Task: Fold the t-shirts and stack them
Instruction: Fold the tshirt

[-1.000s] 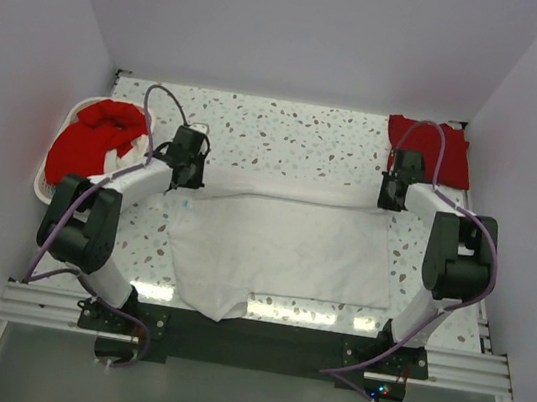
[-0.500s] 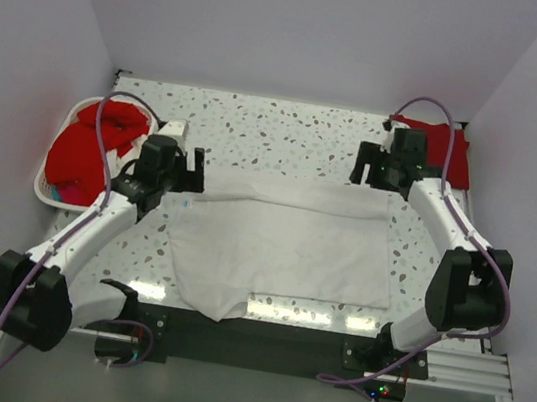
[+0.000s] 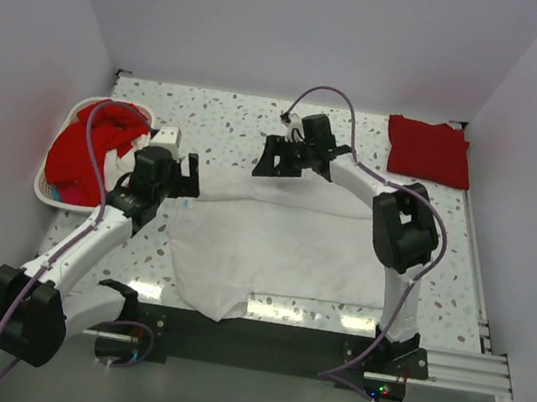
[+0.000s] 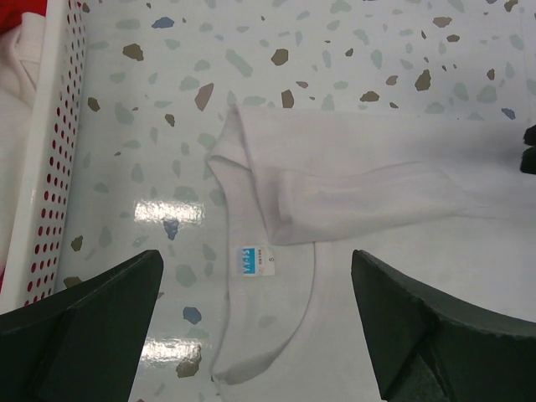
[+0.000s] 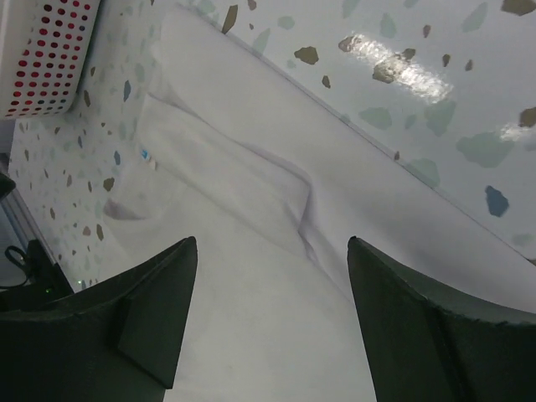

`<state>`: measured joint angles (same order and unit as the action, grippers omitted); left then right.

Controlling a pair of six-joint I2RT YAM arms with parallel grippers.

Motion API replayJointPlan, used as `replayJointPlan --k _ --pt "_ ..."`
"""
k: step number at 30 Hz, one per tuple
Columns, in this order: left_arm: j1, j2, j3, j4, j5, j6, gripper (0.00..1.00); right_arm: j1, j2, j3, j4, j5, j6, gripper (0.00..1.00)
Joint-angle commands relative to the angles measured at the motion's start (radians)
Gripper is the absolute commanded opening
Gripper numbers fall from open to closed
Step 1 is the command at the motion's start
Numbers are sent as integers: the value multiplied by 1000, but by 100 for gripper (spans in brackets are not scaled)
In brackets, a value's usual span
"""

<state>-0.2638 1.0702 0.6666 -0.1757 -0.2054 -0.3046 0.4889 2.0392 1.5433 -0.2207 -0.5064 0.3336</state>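
Note:
A white t-shirt (image 3: pixel 282 249) lies spread on the table, its far edge folded over in a band. In the left wrist view its blue neck label (image 4: pixel 249 261) shows beside the collar. My left gripper (image 3: pixel 187 175) hovers open over that collar corner (image 4: pixel 257 258), holding nothing. Open and holding nothing as well, my right gripper (image 3: pixel 271 159) hangs over the far middle of the white cloth (image 5: pixel 271 244). A folded red t-shirt (image 3: pixel 428 149) rests at the back right. Another red t-shirt (image 3: pixel 91 139) is heaped in the basket.
A white oval basket (image 3: pixel 48 190) with perforated walls stands at the left edge of the speckled table (image 3: pixel 249 127); its wall shows in the left wrist view (image 4: pixel 50 142) and the right wrist view (image 5: pixel 50 59). Walls close in the table on three sides.
Both grippers opened and let go of the white t-shirt's far corners. The right arm swung left to the shirt's far middle. The left arm drew back slightly and rose.

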Motion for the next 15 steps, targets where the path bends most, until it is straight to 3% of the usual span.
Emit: replayJointPlan --k 1,5,15 --pt "8 11 8 76 -23 -2 100 17 84 95 121 -107 97 75" --pt "8 19 10 74 -8 -8 100 37 200 167 113 -116 116 74" --pt "8 27 13 76 12 -13 100 69 276 190 159 -204 150 73"
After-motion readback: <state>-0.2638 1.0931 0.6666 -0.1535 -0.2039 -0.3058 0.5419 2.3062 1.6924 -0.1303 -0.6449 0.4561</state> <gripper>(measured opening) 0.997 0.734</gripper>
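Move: The t-shirt lies spread out, its far edge folded over in a band. The part of the band that the open right hand goes for is about 7 cm to its left, 1 cm back and 8 cm below. The shirt's far left corner lies some 12 cm left of that spot and 1 cm farther out; the printed label lies 13 cm left of it and 8 cm nearer. From the left hand the spot is roughly 5 cm ahead, 14 cm right and 9 cm below. The open right hand sinks and slides left, about 6 cm each, towards the shirt's folded band, tilting slightly. ##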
